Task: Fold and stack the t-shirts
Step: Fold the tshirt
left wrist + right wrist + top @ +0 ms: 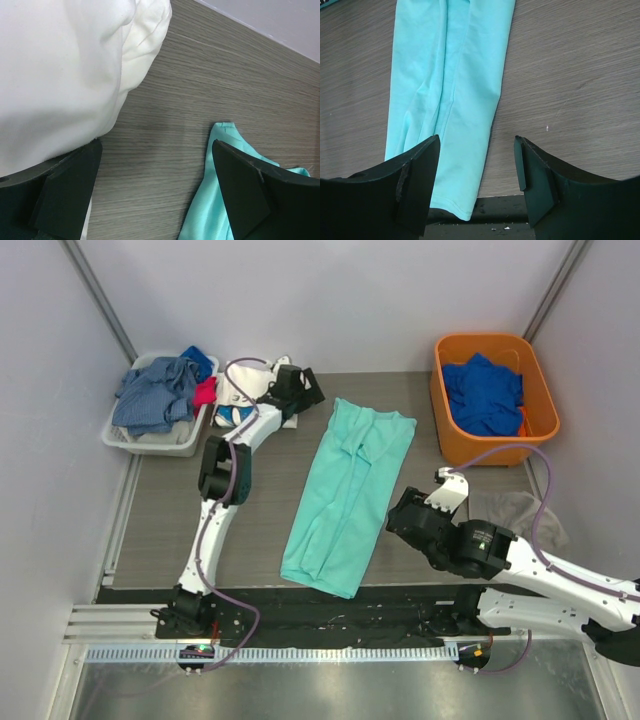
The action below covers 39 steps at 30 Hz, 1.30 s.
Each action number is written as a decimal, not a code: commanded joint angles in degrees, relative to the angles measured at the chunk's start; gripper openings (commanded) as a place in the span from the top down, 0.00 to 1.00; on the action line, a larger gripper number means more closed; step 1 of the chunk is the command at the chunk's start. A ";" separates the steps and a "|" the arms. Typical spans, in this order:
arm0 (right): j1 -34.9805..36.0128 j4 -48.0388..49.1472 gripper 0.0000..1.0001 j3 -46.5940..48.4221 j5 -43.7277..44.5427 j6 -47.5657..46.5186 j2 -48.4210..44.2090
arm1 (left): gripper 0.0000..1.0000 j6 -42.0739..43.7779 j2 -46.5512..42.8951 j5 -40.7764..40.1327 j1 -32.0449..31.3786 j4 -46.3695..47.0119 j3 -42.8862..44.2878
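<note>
The mint-teal t-shirt (345, 495) lies flat mid-table, folded lengthwise into a long strip running from far right to near left. The white t-shirt (240, 390) is folded at the far left. My left gripper (305, 392) hovers between the two, open and empty. The left wrist view shows white cloth (60, 75) by its left finger and the teal collar end (210, 200) by its right. My right gripper (397, 517) is open beside the strip's near right edge. In the right wrist view the teal hem (450, 75) runs under its left finger, with mostly teal cloth between the jaws (477, 165).
A pale basket (120, 437) of grey-blue clothes stands at the back left. An orange bin (445, 420) holding a royal blue garment (485, 390) stands at the back right. A grey cloth (515, 510) lies by the right arm. A black strip (300, 605) edges the near table.
</note>
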 commanded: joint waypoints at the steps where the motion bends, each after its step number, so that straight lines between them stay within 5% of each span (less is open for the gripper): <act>1: -0.40 1.95 0.31 -0.25 0.86 -0.49 -0.48 | 0.00 2.30 -2.33 0.30 1.90 -2.78 -1.46; 8: -0.58 2.21 0.31 0.18 0.51 -1.63 -0.65 | 0.00 1.25 -11.62 4.62 0.41 -2.43 0.49; 11: -0.58 2.21 0.31 0.10 -0.63 -1.90 0.04 | 0.00 0.28 -18.75 4.62 -0.38 -1.03 -8.46; 15: -0.58 2.65 0.31 -0.86 -4.14 -1.72 2.33 | 0.00 0.01 -36.29 2.52 -2.14 1.87 -32.13; 24: -0.67 5.99 0.31 -7.98 -8.27 1.70 -0.12 | 0.00 -2.36 -63.67 -11.98 -11.36 4.34 -72.16; 31: -0.49 13.10 0.31 -11.76 -19.77 -1.45 6.89 | 0.00 -4.99 -74.31 -17.61 -18.39 0.39 -86.43; 39: 0.12 21.19 0.31 -12.65 -23.30 -2.77 12.08 | 0.00 -9.74 -83.18 -18.49 -19.89 -1.02 -96.19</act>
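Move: The teal t-shirt's middle is about 36 cm back and 7 cm right of the left gripper, 5 cm lower. The white folded shirt's middle is some 12 cm left and 1 cm back of that gripper, 3 cm lower. From the right gripper, the teal t-shirt's middle is roughly 10 cm ahead, 8 cm left and 17 cm below; its near end is 12 cm back, 14 cm left, equally low. Lift the left gripper off the right side of the white folded shirt and arc it back nearly 40 cm, rising about 14 cm and sinking again, to hover beside the teal t-shirt's left edge. Meanwhile lower the right gripper some 12 cm towards the t-shirt's right edge, easing left and back and tipping its fingers down. Keep both open. ##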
